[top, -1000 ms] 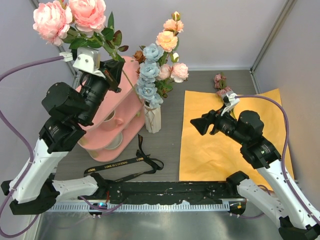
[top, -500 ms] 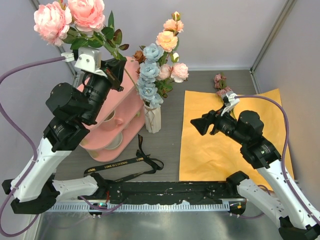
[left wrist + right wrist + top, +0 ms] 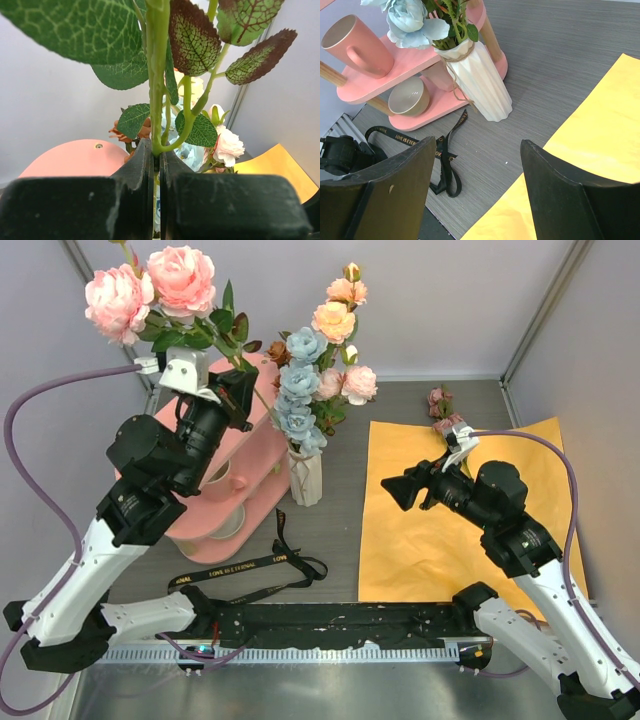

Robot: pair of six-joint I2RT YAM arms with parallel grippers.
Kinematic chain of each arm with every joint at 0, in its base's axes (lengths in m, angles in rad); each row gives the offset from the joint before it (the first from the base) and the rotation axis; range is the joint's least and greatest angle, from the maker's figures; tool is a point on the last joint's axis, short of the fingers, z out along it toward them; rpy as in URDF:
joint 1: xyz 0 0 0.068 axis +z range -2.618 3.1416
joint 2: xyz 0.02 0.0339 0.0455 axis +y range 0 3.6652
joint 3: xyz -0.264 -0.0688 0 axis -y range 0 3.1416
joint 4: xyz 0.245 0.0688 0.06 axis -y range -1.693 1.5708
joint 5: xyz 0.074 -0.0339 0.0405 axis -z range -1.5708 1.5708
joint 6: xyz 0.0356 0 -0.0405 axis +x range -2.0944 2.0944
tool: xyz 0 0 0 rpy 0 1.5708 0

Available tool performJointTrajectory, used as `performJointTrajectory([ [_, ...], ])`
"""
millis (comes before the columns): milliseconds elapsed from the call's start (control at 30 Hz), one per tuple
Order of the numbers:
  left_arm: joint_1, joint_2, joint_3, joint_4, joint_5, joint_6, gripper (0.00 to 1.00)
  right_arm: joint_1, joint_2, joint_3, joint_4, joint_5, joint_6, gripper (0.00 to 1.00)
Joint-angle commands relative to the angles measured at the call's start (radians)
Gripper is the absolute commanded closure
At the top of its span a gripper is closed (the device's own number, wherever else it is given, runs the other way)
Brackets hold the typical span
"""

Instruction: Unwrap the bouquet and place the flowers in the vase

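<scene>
My left gripper is shut on the green stem of two big pink roses, held high over the pink shelf, left of the vase. The white ribbed vase stands on the table with pale blue, peach and pink flowers in it. The bouquet's orange paper lies flat and open at the right. A dusky mauve flower lies at its far edge. Above the paper's left part my right gripper hangs open and empty, facing the vase.
A pink three-tier shelf with a cup and a bowl stands left of the vase. The black printed ribbon lies loose on the table in front of it. Grey walls close in the left, back and right.
My left arm has moved the pink roses only a little. The right arm has not moved.
</scene>
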Motion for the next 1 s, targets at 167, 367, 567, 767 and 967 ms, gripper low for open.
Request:
performJointTrajectory([
  [167, -0.001, -0.015, -0.094, 0.117, 0.008, -0.015, 1.00, 0.000, -0.017, 0.016, 0.024, 0.009, -0.007, 0.26],
  [367, -0.001, -0.021, -0.214, 0.195, -0.015, -0.013, 1.00, 0.000, -0.017, 0.007, 0.022, 0.009, -0.008, 0.25],
  [567, 0.000, -0.015, -0.308, 0.244, -0.037, -0.033, 1.00, 0.000, -0.023, -0.004, 0.024, 0.011, -0.008, 0.26],
  [767, 0.000, -0.020, -0.423, 0.301, -0.075, -0.044, 1.00, 0.000, -0.025, -0.016, 0.024, 0.014, -0.007, 0.26],
  [967, 0.000, -0.010, -0.504, 0.339, -0.086, -0.064, 1.00, 0.000, -0.022, -0.029, 0.030, 0.011, 0.001, 0.25],
])
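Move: The white vase, meant for the pink roses in the left hand, stands about 10 cm ahead of that hand and 7 cm to its right, its middle some 42 cm below. The blue flowers already in the vase are some 12 cm ahead, 7 cm to the right and 18 cm down. The pink shelf lies roughly 4 cm ahead and 8 cm to the left, its middle about 38 cm below. From the idle right hand the vase is some 14 cm ahead, 15 cm to its left and 20 cm lower. The left hand keeps its shut grip on the green stem of the pink roses and sinks about 15 cm towards the vase, easing some 5 cm forward and to the right as it goes, still travelling down at the end. On the way the wrist tips forward and down by roughly 10 degrees and rolls slightly, left side up, bringing the fingers nearly level beside the blue flowers above the vase. ##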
